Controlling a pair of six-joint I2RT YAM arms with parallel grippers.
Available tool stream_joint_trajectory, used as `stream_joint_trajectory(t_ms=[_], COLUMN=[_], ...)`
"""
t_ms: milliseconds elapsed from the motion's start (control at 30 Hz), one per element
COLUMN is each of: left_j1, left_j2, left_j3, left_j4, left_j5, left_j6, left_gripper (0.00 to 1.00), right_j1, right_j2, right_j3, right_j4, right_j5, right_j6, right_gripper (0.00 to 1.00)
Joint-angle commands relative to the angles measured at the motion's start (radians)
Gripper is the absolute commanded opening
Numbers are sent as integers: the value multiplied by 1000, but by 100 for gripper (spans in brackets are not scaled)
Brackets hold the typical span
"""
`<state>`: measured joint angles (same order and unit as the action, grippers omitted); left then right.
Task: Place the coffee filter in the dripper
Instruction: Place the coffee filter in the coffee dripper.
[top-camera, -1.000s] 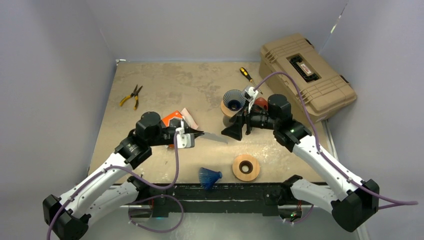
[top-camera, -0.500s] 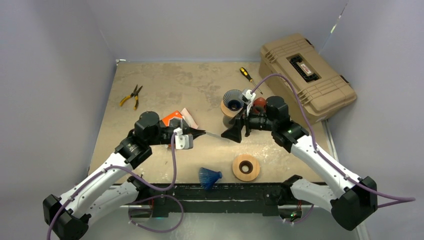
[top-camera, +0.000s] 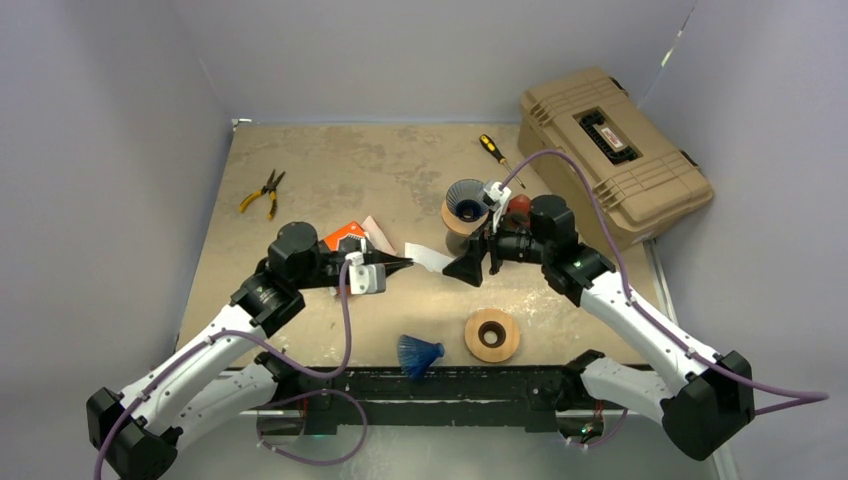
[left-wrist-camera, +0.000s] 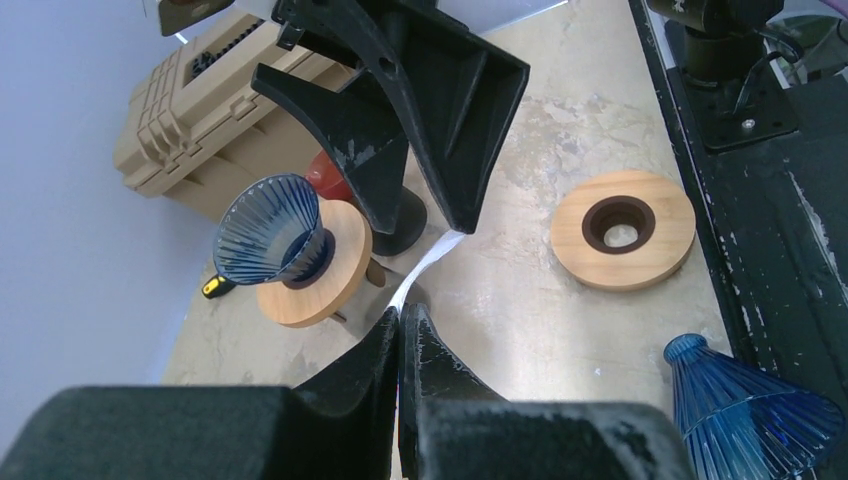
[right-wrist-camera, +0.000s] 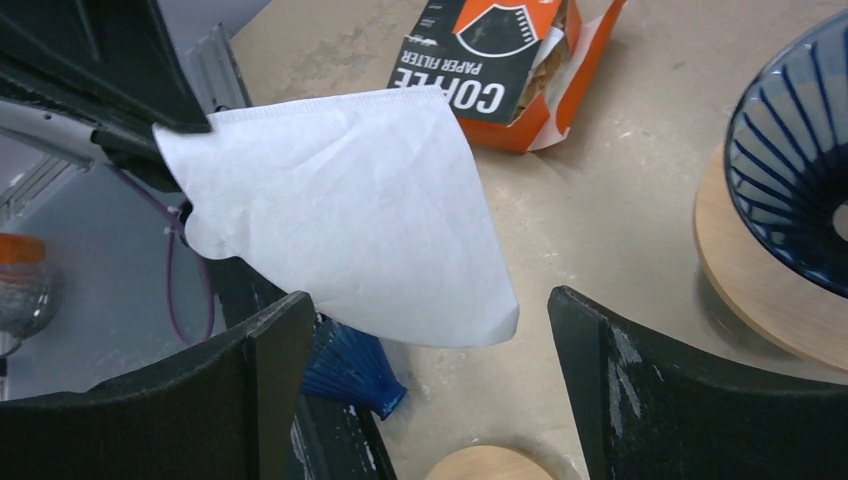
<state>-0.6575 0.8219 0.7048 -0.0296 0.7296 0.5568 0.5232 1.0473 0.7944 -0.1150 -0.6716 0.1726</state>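
Observation:
A white paper coffee filter (top-camera: 428, 258) hangs in the air over the table's middle, and my left gripper (top-camera: 404, 265) is shut on one edge of it. In the left wrist view the coffee filter (left-wrist-camera: 428, 266) shows edge-on, sticking out past the closed gripper (left-wrist-camera: 402, 312). My right gripper (top-camera: 468, 264) faces it, open. In the right wrist view the coffee filter's (right-wrist-camera: 350, 210) free corner reaches between the spread gripper (right-wrist-camera: 430, 300) without touching a finger. A blue ribbed dripper (top-camera: 467, 199) stands upright on a wooden ring behind the right gripper.
A second blue dripper (top-camera: 419, 355) lies on its side at the near edge beside a bare wooden ring (top-camera: 492, 335). An orange filter box (top-camera: 345, 238) lies by the left arm. Yellow pliers (top-camera: 262, 192), a screwdriver (top-camera: 492, 150) and a tan toolbox (top-camera: 612, 150) sit further back.
The left gripper has raised and turned the filter toward the right gripper. The right gripper has shifted slightly left and its jaws have spread a little wider.

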Motion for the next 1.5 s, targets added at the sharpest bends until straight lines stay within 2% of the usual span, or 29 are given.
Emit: stream_joint_trajectory(t_ms=[0,133,267,400,533,633,767,833,1067,1333,1467], left_j1=[-5,-4,-4,-4,-5,-4,-4,-4,-6,-6,-8], left_j2=[5,17,30,40,50,61,94,116,179,225,234], left_j3=[14,15,22,21,7,4,18,25,51,74,76], left_j4=[58,42,14,-22,13,57,51,47,64,63,72], left_j5=[38,40,34,10,8,-12,-43,-44,-18,-6,-3], left_j6=[-49,-57,-62,-72,-108,-143,-196,-216,-291,-356,-370], left_gripper=[0,0,0,0,0,0,0,0,0,0,0], right_j1=[-2,-2,-2,-2,-2,-2,-2,-2,0,15,25], right_j2=[-18,-28,-49,-67,-62,-72,-111,-115,-81,-9,26], right_j3=[2,8,8,3,-3,-5,-15,-21,-37,-26,-18], right_j4=[34,38,53,76,78,76,97,108,152,154,150], right_j5=[91,134,151,138,120,108,60,13,-103,-124,-125], right_j6=[18,34,52,64,67,62,56,52,35,19,13], right_gripper=[91,89,83,77,74,76,86,86,71,62,51])
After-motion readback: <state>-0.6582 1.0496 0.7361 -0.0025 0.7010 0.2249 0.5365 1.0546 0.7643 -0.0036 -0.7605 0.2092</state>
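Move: The coffee filter, pinched at one edge by the left fingers, has its middle about 4 cm right of the left hand; from the right hand's open fingers it lies some 5 cm left, 2 cm back and 2 cm higher. From the right hand the coffee dripper stands about 13 cm ahead, 2 cm right and 7 cm lower; the spare wooden stand lies 6 cm back, 7 cm right, 21 cm down. The coffee filter, still pinched in the shut left fingers, is carried about 5 cm down, drifting slightly forward and right, while the left wrist rolls some 25 degrees, front side downward. The right hand swings forward and slightly right, rises while drawing back, then sinks and eases left towards the filter's free end, its fingers narrowing from wide open to about half; no grip can be seen. ##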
